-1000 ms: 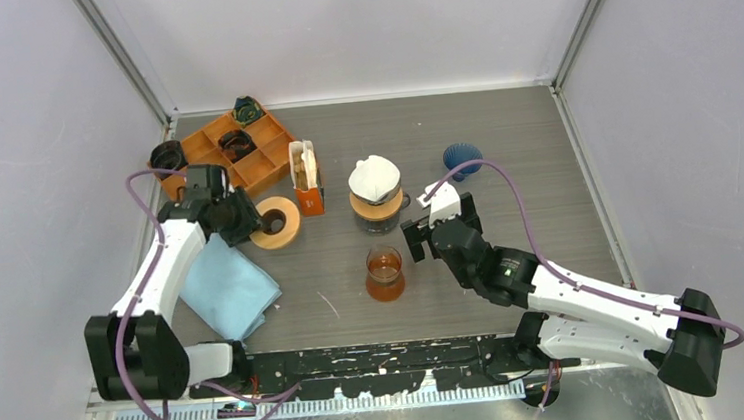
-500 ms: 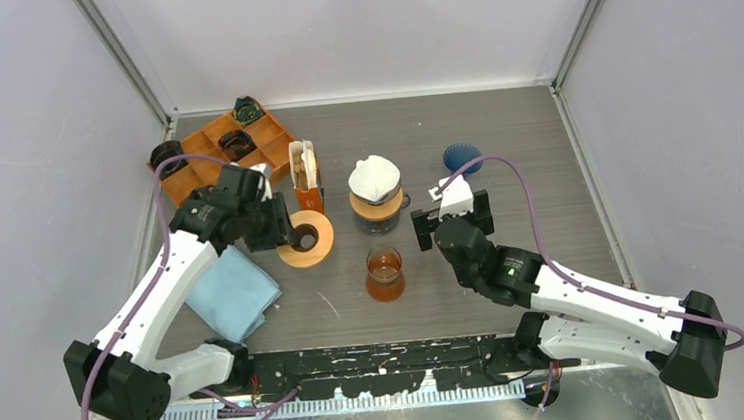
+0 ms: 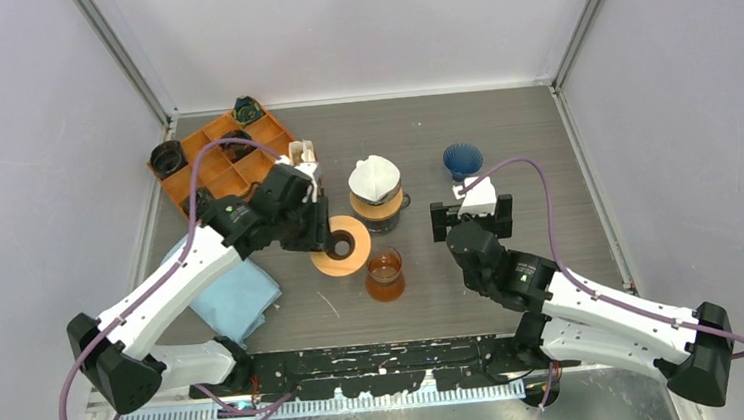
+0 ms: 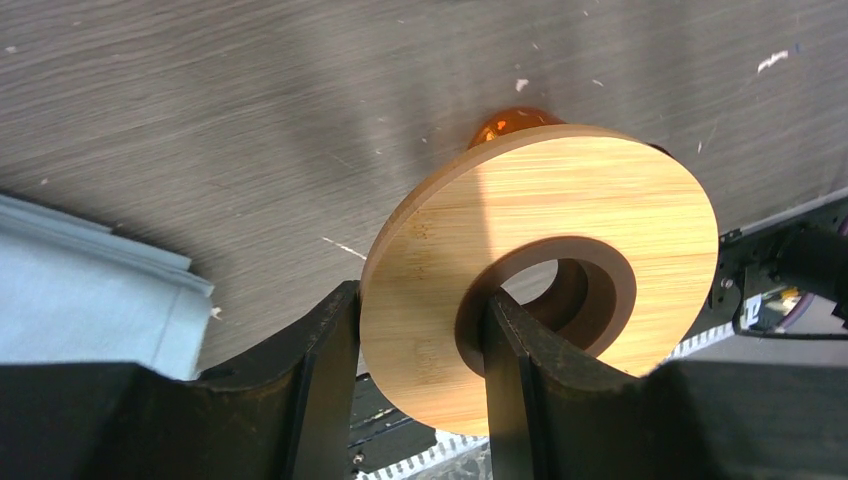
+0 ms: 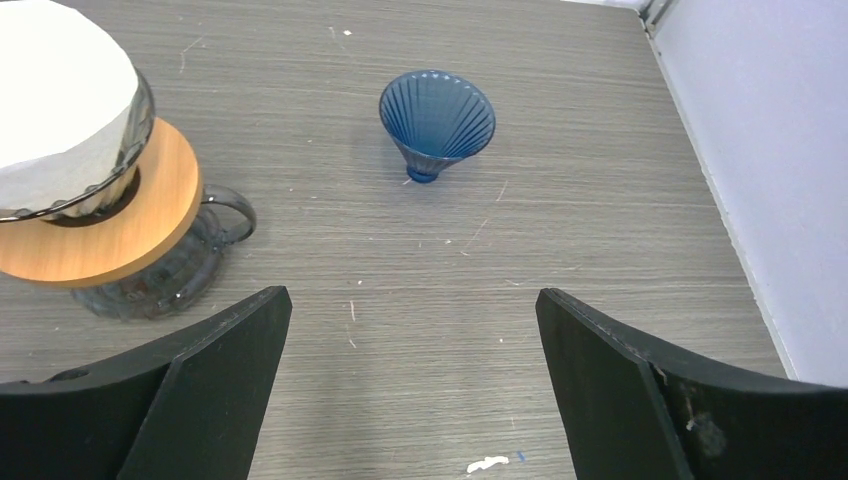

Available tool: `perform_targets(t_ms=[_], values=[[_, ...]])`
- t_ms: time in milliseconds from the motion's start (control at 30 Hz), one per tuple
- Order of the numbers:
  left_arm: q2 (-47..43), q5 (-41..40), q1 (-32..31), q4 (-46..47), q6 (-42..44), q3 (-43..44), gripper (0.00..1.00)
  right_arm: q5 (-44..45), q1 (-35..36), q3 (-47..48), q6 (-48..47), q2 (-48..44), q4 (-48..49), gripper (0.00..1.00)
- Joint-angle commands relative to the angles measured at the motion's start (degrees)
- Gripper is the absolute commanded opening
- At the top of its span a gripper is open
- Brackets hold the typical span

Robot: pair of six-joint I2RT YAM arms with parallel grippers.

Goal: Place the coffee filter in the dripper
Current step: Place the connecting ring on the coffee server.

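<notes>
A white paper coffee filter (image 3: pixel 373 175) (image 5: pixel 60 110) sits in a glass cone with a wooden collar, on top of a glass mug (image 5: pixel 165 275). A blue ribbed dripper (image 3: pixel 462 158) (image 5: pixel 437 115) lies alone on the table, to the right of the mug. My left gripper (image 3: pixel 318 236) (image 4: pixel 420 310) is shut on a wooden ring (image 3: pixel 332 264) (image 4: pixel 560 200), one finger through its hole. It holds the ring tilted just left of an amber glass (image 3: pixel 385 274) (image 4: pixel 510 122). My right gripper (image 3: pixel 471 219) (image 5: pixel 410 300) is wide open with nothing in it, facing the blue dripper from the near side.
An orange compartment tray (image 3: pixel 213 147) with dark parts stands at the back left. Next to it is an orange holder of paper filters (image 3: pixel 305 175). A folded blue cloth (image 3: pixel 229 291) lies at the front left under my left arm. Walls enclose the table.
My left arm has carried the wooden ring to the right, from beside the blue cloth to just left of the amber glass. My right gripper has shifted right and stayed open.
</notes>
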Motion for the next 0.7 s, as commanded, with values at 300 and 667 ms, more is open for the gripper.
perform_targets(t_ms=[300, 667], values=[[11.70, -2.06, -11.84, 6.32, -1.17, 9.54, 0.28, 7.57, -0.38, -2.55, 4.29, -3.88, 1.41, 1.00], [17.62, -0.98, -14.48, 5.82, 0.03, 12.64, 0.30, 7.92, -0.64, -3.49, 4.51, -4.63, 1.39, 1.00]])
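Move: The left hand already holds the connecting ring. The amber coffee server it is being taken to stands roughly 13 cm to the right, 5 cm back and 12 cm below. The glass server with the filter-lined dripper is about 12 cm right and 11 cm ahead, 8 cm lower; the filter box is some 15 cm ahead and 4 cm left, 12 cm lower. From the right hand the amber server lies about 18 cm left, 10 cm back and 14 cm below. Still pinching the connecting ring by its rim, one finger in the hole, the left hand carries it about 10 cm to the right towards the amber coffee server, turning some 10 degrees clockwise and slowing as it gets there. The empty right hand stays wide open and eases about 2.5 cm to the right, away from the server. ##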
